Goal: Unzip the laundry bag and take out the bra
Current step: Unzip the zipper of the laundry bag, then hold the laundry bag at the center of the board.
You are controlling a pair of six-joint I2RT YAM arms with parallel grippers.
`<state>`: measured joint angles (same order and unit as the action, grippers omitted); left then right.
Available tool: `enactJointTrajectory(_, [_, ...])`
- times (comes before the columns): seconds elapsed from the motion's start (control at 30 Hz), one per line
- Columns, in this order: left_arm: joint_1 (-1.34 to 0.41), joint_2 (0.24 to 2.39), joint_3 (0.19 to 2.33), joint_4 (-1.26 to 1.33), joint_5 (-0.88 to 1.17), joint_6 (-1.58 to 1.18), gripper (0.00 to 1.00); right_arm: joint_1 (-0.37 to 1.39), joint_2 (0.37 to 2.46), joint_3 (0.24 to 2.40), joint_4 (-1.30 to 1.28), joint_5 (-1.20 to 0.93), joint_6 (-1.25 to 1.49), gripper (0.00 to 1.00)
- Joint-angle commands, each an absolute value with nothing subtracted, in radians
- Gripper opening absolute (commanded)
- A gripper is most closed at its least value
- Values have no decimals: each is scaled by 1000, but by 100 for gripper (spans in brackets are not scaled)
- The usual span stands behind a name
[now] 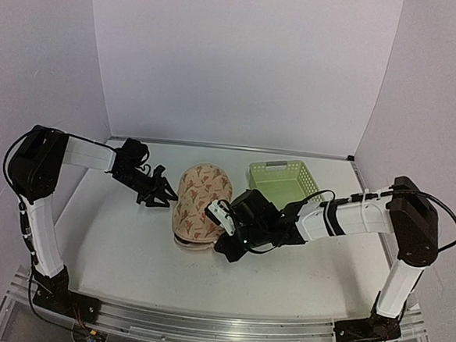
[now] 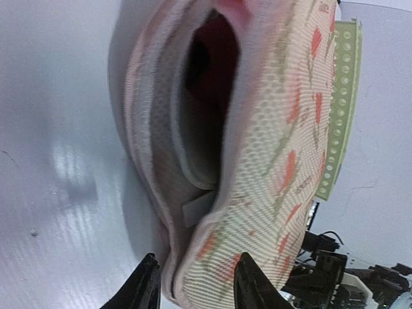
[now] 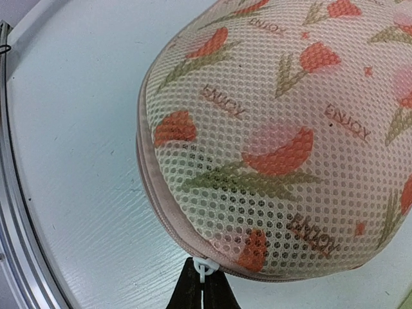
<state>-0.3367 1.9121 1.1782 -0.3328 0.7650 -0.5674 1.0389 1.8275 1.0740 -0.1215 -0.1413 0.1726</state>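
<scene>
The laundry bag (image 1: pixel 200 204) lies mid-table, a beige-pink mesh case with orange-red prints, its zip partly undone. In the left wrist view its left rim (image 2: pixel 257 161) gapes, and the dark maroon bra (image 2: pixel 209 48) shows inside the gap. My left gripper (image 1: pixel 162 196) is at the bag's left edge, open, with its fingers either side of the rim (image 2: pixel 196 286). My right gripper (image 3: pixel 203 286) is at the bag's near edge, shut on the white zipper pull (image 3: pixel 205 270). In the top view the right gripper (image 1: pixel 224 247) sits against the bag's near right side.
A pale green plastic mesh basket (image 1: pixel 284 181) stands just right of and behind the bag, also showing in the left wrist view (image 2: pixel 341 103). White walls close the table at the back and sides. A metal rail (image 3: pixel 13 212) runs along the near edge.
</scene>
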Motion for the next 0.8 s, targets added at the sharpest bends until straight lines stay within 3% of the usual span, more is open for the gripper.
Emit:
enactJointTrajectory(0.0, [-333, 1828, 1196, -384, 659, -553, 47, 1043, 1852, 1162, -142, -137, 177, 0])
enactJointTrajectory(0.43, [-361, 1555, 974, -359, 652, -726, 70, 1043, 2011, 1390, -201, -167, 221, 0])
enactJointTrajectory(0.77, [-452, 1481, 748, -19, 689, -1060, 80, 1043, 2119, 1573, -263, -153, 225, 0])
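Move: The left hand, empty and partly open, is beside the bag's left side. The open rim at the laundry bag's near-left end lies about 11 cm back, 2 cm right and 3 cm below it. The bag's middle is some 8 cm to its right, level with it. From the right hand, which holds the zipper pull, that rim is about 11 cm left and 1 cm forward, the bag's middle roughly 12 cm forward and 5 cm left, and the green basket some 16 cm forward and 14 cm right. Still pinching the zipper pull, the right hand draws it about 7 cm left and 4 cm forward, towards the left hand, staying low with fingers shut. The left hand spreads its fingers wider and comes away from the bag's side, rises some 4 cm, then swings back about 8 cm towards the near-left rim, sinking slightly at the end. ##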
